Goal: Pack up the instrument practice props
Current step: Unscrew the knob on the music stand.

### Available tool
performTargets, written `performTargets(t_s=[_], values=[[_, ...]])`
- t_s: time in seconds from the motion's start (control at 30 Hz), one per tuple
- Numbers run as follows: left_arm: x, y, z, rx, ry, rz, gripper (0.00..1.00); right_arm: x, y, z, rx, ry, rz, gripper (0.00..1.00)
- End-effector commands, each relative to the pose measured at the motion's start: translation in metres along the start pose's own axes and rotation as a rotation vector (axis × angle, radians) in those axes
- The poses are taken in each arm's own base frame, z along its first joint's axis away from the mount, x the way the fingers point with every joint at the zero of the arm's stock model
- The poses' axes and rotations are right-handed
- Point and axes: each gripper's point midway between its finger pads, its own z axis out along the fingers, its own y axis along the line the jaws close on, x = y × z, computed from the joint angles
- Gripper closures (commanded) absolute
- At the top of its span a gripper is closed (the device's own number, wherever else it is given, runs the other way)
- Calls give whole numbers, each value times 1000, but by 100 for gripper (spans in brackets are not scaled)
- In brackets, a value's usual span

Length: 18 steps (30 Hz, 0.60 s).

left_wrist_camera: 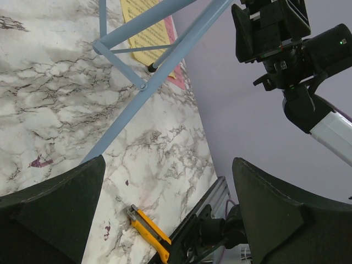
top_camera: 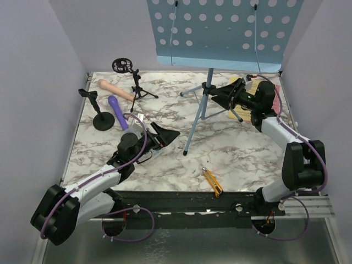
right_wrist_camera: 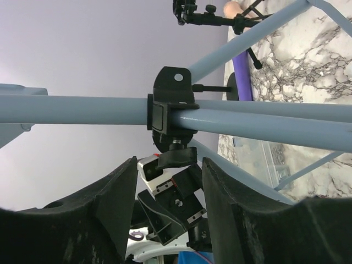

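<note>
The light-blue perforated music rack (top_camera: 220, 33) stands at the back on its tripod legs (top_camera: 193, 124). My right gripper (top_camera: 221, 94) is at the black tripod hub (right_wrist_camera: 171, 104). It is open, and the hub's black knob (right_wrist_camera: 177, 155) sits between its tips with a gap on the left side. My left gripper (top_camera: 168, 135) is wide open and empty, well above the marble, pointing at the legs (left_wrist_camera: 165, 71). The beige microphone (top_camera: 115, 89), the purple microphone (top_camera: 117, 111) and two black mic mounts (top_camera: 124, 69) (top_camera: 102, 118) are at the back left. Yellow and pink pages (left_wrist_camera: 146, 27) lie behind the tripod.
A yellow-and-black utility knife (top_camera: 212, 182) lies near the front edge, also seen in the left wrist view (left_wrist_camera: 148, 231). A clear plastic box (right_wrist_camera: 264, 159) sits beside the purple microphone. Purple walls close in three sides of the marble table (top_camera: 247, 159).
</note>
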Motion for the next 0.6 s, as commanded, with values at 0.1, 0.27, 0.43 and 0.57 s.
performTargets(t_s=[0.1,0.27,0.43,0.57], values=[[-8,-7,2,15,-24,7,1,-8,8,6,-19,-1,-31,52],[-9,-9,1,19,-28,8,1,-11,10,9,-24,1,-51,61],[-9,-8,1,18,-29,8,1,-13,9,9,-14,-5,-114,79],[-9,-8,1,18,-29,8,1,-16,11,7,0,-18,-252,94]])
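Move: The knob on the music stand sits almost between the right fingertips, about 1 cm ahead and 1 cm left at their height; the stand's pole is some 3 cm ahead and 4 cm left. The yellow sheet on the table lies roughly 8 cm ahead, 17 cm right and 27 cm below. From the left hand the knob is about 14 cm ahead, 16 cm right and 8 cm higher. The right hand eases forward about 1 cm to the knob while its half-open fingers close and pinch it. ##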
